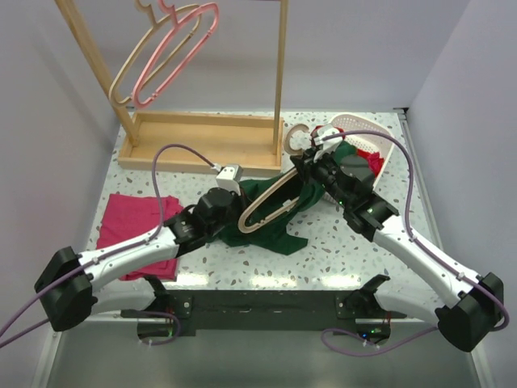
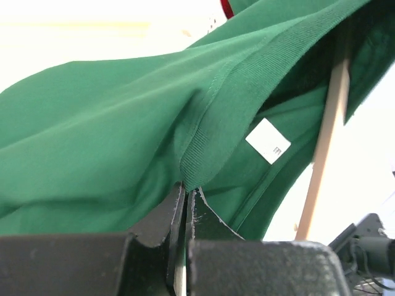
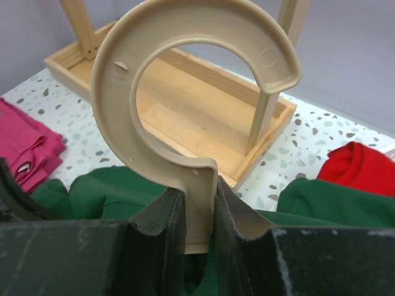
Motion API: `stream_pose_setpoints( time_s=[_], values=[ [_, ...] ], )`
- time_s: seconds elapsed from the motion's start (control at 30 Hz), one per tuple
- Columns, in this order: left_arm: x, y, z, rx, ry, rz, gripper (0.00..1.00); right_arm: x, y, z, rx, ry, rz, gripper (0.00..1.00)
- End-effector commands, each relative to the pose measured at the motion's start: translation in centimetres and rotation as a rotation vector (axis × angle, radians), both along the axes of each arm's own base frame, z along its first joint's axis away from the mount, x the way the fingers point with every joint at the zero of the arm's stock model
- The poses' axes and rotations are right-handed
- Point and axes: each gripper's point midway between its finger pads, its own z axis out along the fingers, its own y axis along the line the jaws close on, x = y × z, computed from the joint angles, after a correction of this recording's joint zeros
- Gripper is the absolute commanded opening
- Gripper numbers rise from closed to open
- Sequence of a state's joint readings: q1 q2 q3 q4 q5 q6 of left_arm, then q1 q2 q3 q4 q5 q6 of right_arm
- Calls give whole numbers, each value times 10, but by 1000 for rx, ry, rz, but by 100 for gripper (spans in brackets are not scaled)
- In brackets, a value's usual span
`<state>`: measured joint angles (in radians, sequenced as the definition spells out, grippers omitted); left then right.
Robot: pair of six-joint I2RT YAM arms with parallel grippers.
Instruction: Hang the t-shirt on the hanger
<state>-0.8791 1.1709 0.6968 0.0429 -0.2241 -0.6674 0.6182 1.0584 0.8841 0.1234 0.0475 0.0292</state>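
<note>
The dark green t-shirt (image 1: 279, 234) lies bunched at the table's middle, with the pale hanger (image 1: 263, 198) held slanted in the air, partly inside it. In the left wrist view my left gripper (image 2: 185, 190) is shut on the ribbed collar of the t-shirt (image 2: 123, 123), lifting it beside the white label (image 2: 268, 141). One hanger arm (image 2: 325, 139) passes inside the neck opening. My right gripper (image 3: 199, 196) is shut on the hanger's neck, just below its hook (image 3: 110, 92). In the top view the left gripper (image 1: 241, 196) is at the hanger's lower end and the right gripper (image 1: 311, 166) at its hook end.
A wooden rack (image 1: 202, 141) stands at the back, with a pink hanger (image 1: 182, 56) and a beige hanger (image 1: 129, 73) hung on it. A folded magenta garment (image 1: 133, 230) lies at the left. A white basket (image 1: 363, 128) holding a red garment (image 1: 374, 162) sits behind the right arm.
</note>
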Motion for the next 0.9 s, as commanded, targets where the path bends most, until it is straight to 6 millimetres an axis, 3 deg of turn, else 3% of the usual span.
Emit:
stream_pose_setpoints(
  time_s=[0.0,0.47,0.6,0.87],
  values=[
    [-1,15,36,-80,-108,23,0,13,-19,65,15,-169,-153,0],
    [-17,59,96,-130,-171,91,0,34,-43,111,43,-267,-352,0],
    [-17,66,100,-105,-170,110,0,39,-49,122,56,-273,-395,0],
    [-24,75,109,-97,-167,119,0,41,-59,125,44,-283,-454,0]
  ],
)
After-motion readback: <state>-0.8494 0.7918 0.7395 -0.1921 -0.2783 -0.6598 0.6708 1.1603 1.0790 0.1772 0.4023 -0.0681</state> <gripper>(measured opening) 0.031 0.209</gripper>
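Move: Some 7 cm back from the left hand, slightly to its right and a couple of cm above it, is the left end of the hanger; that hand already pinches the T-shirt's ribbed edge. The rack base lies 22 cm ahead of it, 11 left and 15 below. From the right hand, which grips the hanger's neck, the pinched edge is roughly 9 cm back, 16 left and 13 below, the basket 12 ahead, 17 right and 27 below. Lifting the pinched T-shirt edge about 9 cm, the left hand also draws it some 6 cm to the left, tipping its fingers up slightly. The right hand keeps its grip on the hanger, rises about 7 cm while going forward and a little right, and turns about 15 degrees clockwise, swinging the hanger's left end towards the pinched edge. ##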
